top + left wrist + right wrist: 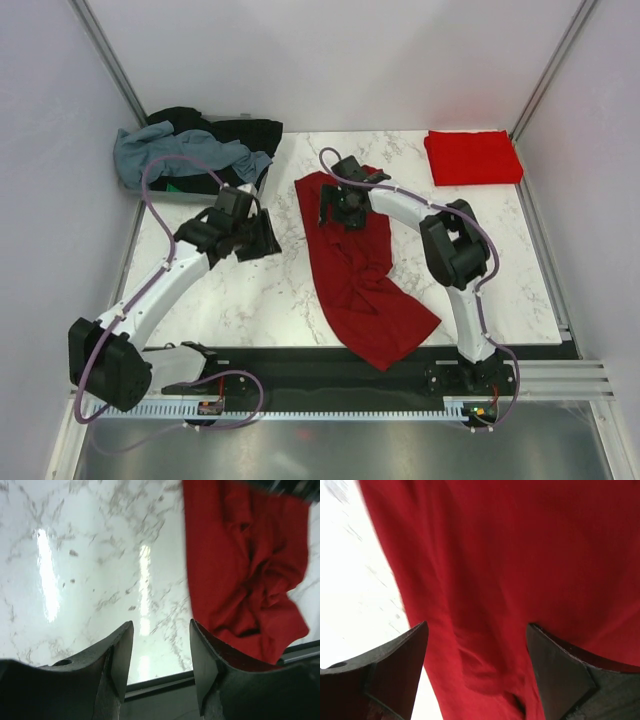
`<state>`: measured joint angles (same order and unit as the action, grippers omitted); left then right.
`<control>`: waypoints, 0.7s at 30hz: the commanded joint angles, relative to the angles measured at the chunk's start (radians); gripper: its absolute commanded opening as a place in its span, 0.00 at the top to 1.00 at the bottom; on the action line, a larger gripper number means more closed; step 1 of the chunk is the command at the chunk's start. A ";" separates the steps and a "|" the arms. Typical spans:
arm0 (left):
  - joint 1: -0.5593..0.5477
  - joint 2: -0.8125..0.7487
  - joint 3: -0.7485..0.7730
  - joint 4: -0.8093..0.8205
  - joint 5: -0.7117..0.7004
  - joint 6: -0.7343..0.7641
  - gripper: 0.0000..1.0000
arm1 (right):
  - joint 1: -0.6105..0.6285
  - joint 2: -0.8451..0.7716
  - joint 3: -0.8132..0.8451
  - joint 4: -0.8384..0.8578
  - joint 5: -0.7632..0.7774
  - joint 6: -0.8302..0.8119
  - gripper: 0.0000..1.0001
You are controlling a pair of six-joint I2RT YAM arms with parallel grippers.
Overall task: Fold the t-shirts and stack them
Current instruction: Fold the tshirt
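Observation:
A dark maroon-red t-shirt [355, 265] lies crumpled in a long strip down the middle of the marble table, its lower end reaching the front edge. My right gripper [334, 207] hovers open over the shirt's upper part; in the right wrist view the red cloth [520, 555] fills the space below the spread fingers [476, 627]. My left gripper [262, 240] is open and empty over bare marble, left of the shirt [240, 565], with only table showing between its fingers [161, 625]. A brighter red t-shirt [472, 157] lies folded at the back right.
A heap of grey-blue, black and green t-shirts [190, 150] sits at the back left corner. White walls close in the table on three sides. A black strip [300, 352] runs along the front edge by the arm bases.

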<state>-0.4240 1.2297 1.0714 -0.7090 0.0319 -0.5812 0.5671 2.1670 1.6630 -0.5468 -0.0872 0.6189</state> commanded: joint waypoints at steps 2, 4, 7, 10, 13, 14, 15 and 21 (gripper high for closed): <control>-0.005 -0.079 -0.129 0.045 0.054 -0.003 0.45 | -0.045 0.109 0.160 0.016 -0.002 -0.030 0.13; -0.006 -0.093 -0.159 0.046 0.065 -0.005 0.45 | -0.085 0.198 0.204 0.018 -0.013 -0.007 0.13; -0.007 -0.118 -0.205 0.046 0.069 -0.009 0.46 | -0.156 0.301 0.282 0.044 0.027 0.065 0.12; -0.006 -0.122 -0.228 0.046 0.068 -0.012 0.46 | -0.229 0.411 0.400 0.085 0.055 0.142 0.11; -0.007 -0.105 -0.220 0.045 0.074 -0.012 0.46 | -0.262 0.503 0.546 0.117 0.061 0.235 0.11; -0.007 -0.099 -0.217 0.045 0.076 -0.012 0.46 | -0.262 0.522 0.608 0.128 0.066 0.266 0.11; -0.007 -0.093 -0.215 0.046 0.077 -0.014 0.46 | -0.260 0.545 0.629 0.140 0.057 0.280 0.11; -0.027 -0.067 -0.211 0.055 0.083 -0.048 0.46 | -0.230 0.450 0.597 0.215 0.001 0.286 0.08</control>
<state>-0.4366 1.1576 0.8474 -0.6918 0.0898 -0.5892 0.2951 2.6305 2.2997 -0.3027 -0.1131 0.9024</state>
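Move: The right hand's wide-open fingers are already down on the far part of the t-shirt, whose middle lies about 15 cm back and 4 cm to the right, its near end hanging past the table's near edge. From this hand the folded red shirt is some 22 cm ahead and 34 cm right, and the bin about 20 cm ahead and 36 cm left. From the raised, empty left hand, the t-shirt's middle is about 15 cm right, 2 cm back and 14 cm lower. Forward across the table goes the right hand, some 23 cm, bearing rightward later by about 6 cm, with its open fingers still on the t-shirt and dragging the cloth towards the far edge between the bin and the folded red shirt. It turns some 25 degrees clockwise, the fingers tilting outward. The left hand, free of the cloth, sinks and draws back about 5 cm each way, half open. ##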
